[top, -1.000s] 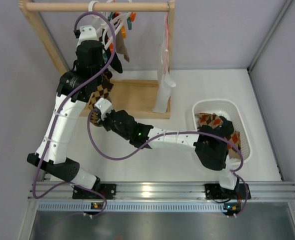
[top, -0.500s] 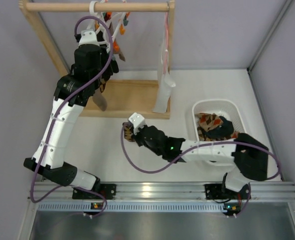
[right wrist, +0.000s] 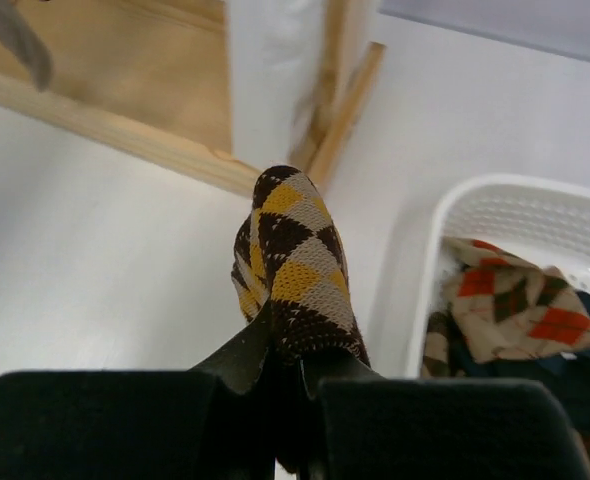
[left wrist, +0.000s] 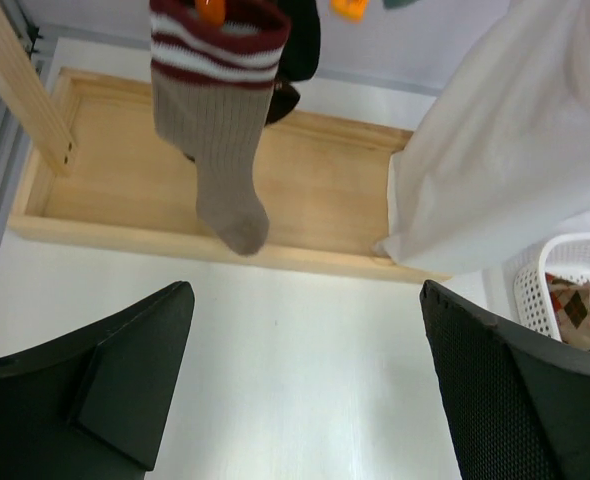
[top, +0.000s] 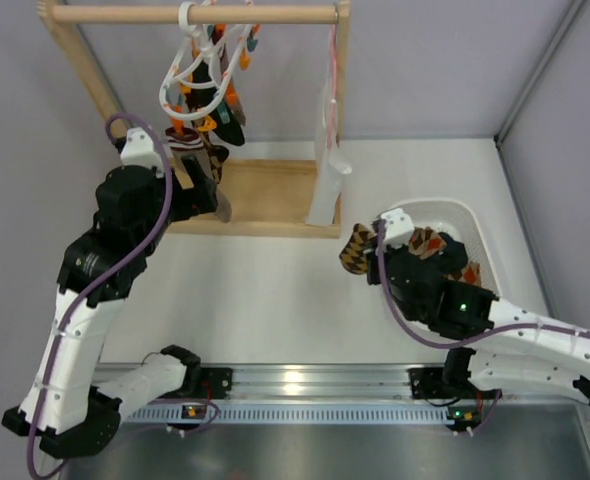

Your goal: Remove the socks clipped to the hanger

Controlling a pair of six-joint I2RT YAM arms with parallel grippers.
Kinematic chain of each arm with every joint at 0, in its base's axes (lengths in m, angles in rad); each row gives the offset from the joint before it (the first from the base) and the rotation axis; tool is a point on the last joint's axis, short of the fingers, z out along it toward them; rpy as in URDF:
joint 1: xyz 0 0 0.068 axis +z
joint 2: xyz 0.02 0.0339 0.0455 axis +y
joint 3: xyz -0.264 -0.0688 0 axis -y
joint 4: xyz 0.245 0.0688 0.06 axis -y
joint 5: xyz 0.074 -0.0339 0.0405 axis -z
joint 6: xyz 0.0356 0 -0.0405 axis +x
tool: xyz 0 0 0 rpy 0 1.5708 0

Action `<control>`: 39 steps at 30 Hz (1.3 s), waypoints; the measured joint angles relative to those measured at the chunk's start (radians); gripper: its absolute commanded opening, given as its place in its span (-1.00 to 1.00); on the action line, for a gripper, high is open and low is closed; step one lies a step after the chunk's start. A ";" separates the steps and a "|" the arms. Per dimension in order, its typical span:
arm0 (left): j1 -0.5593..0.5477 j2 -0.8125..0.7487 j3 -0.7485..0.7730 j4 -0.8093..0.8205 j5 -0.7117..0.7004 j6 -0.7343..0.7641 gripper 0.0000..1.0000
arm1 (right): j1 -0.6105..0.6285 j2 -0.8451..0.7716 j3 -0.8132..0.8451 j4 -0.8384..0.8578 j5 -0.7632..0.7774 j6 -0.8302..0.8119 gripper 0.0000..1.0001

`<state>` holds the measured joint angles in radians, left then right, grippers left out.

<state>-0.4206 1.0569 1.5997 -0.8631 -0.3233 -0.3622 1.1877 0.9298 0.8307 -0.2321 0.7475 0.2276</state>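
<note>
The white ring hanger (top: 172,90) with orange and teal clips hangs from the wooden rail. A brown sock with maroon and white stripes (left wrist: 220,150) and a black sock (left wrist: 300,50) are still clipped to it. My left gripper (left wrist: 305,300) is open and empty, low in front of the striped sock and not touching it; in the top view the left gripper (top: 215,195) sits below the hanger. My right gripper (right wrist: 295,350) is shut on a brown-and-tan diamond-checked sock (right wrist: 295,260), held above the table just left of the basket; from above that checked sock (top: 358,250) hangs off the right gripper (top: 378,243).
A white basket (top: 480,235) at the right holds several checked socks (top: 430,243). The wooden rail frame (top: 195,14) has a flat wooden base (top: 265,195). A white cloth with a pink strap (top: 327,180) hangs by its right post.
My left gripper opened and the left arm drew back and down from the hanger. My right arm carried the checked sock from under the hanger rightward to the basket's edge.
</note>
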 measured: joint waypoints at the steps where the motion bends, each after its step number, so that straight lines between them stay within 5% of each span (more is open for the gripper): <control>1: 0.000 -0.044 -0.039 -0.003 0.001 -0.002 0.97 | -0.018 -0.035 0.000 -0.047 0.015 0.015 -1.00; 9: 0.000 -0.285 -0.320 -0.005 -0.001 -0.003 0.97 | -0.349 -0.218 0.009 -0.292 0.097 0.064 -1.00; 14: 0.000 -0.372 -0.435 -0.010 -0.042 -0.009 0.97 | -0.650 -0.158 0.043 -0.339 0.065 0.030 -1.00; 20: 0.000 -0.516 -0.517 -0.008 -0.149 -0.029 0.97 | -0.934 -0.002 0.043 -0.314 -0.152 -0.013 -0.89; 24: 0.000 -0.575 -0.591 0.006 -0.192 -0.045 0.97 | -0.984 0.128 0.031 -0.231 -0.327 -0.005 -0.64; 25: 0.000 -0.581 -0.623 0.008 -0.196 -0.053 0.97 | -0.989 0.174 0.026 -0.206 -0.383 0.002 0.05; 26: 0.000 -0.582 -0.647 0.008 -0.195 -0.055 0.97 | -0.994 0.210 0.024 -0.189 -0.422 0.016 0.39; 33: 0.000 -0.583 -0.676 0.011 -0.190 -0.060 0.97 | -1.015 0.295 0.021 -0.169 -0.537 0.046 0.74; 35: 0.000 -0.586 -0.676 0.012 -0.190 -0.060 0.97 | -1.016 0.246 0.023 -0.180 -0.538 0.056 0.98; 39: 0.000 -0.592 -0.676 0.014 -0.192 -0.065 0.97 | -1.016 0.069 0.051 -0.208 -0.559 0.059 0.99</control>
<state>-0.4206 0.4652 0.9237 -0.8490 -0.5152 -0.4271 0.1715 0.9985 0.8822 -0.4397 0.1883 0.2863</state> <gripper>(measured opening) 0.984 0.991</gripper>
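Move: The white basket's middle lies roughly 23 cm right of the right hand, 8 cm ahead and 22 cm below. In it, the red-patterned sock is about 19 cm right and 12 cm ahead of the hand, and the white bag hangs some 22 cm ahead and 9 cm left. From the empty left hand, the striped grey sock hangs about 14 cm ahead and 4 cm left; the basket is some 54 cm right, nearly level front to back. The yellow-checked sock, already pinched in the right hand, is swung about 25 cm right over the basket while the wrist turns clockwise. The hand then pushes forward and sinks, tipping some 30 degrees down, opens wide to let go, and starts back up. The left hand, still open, withdraws from the hanger, down, back and left. ##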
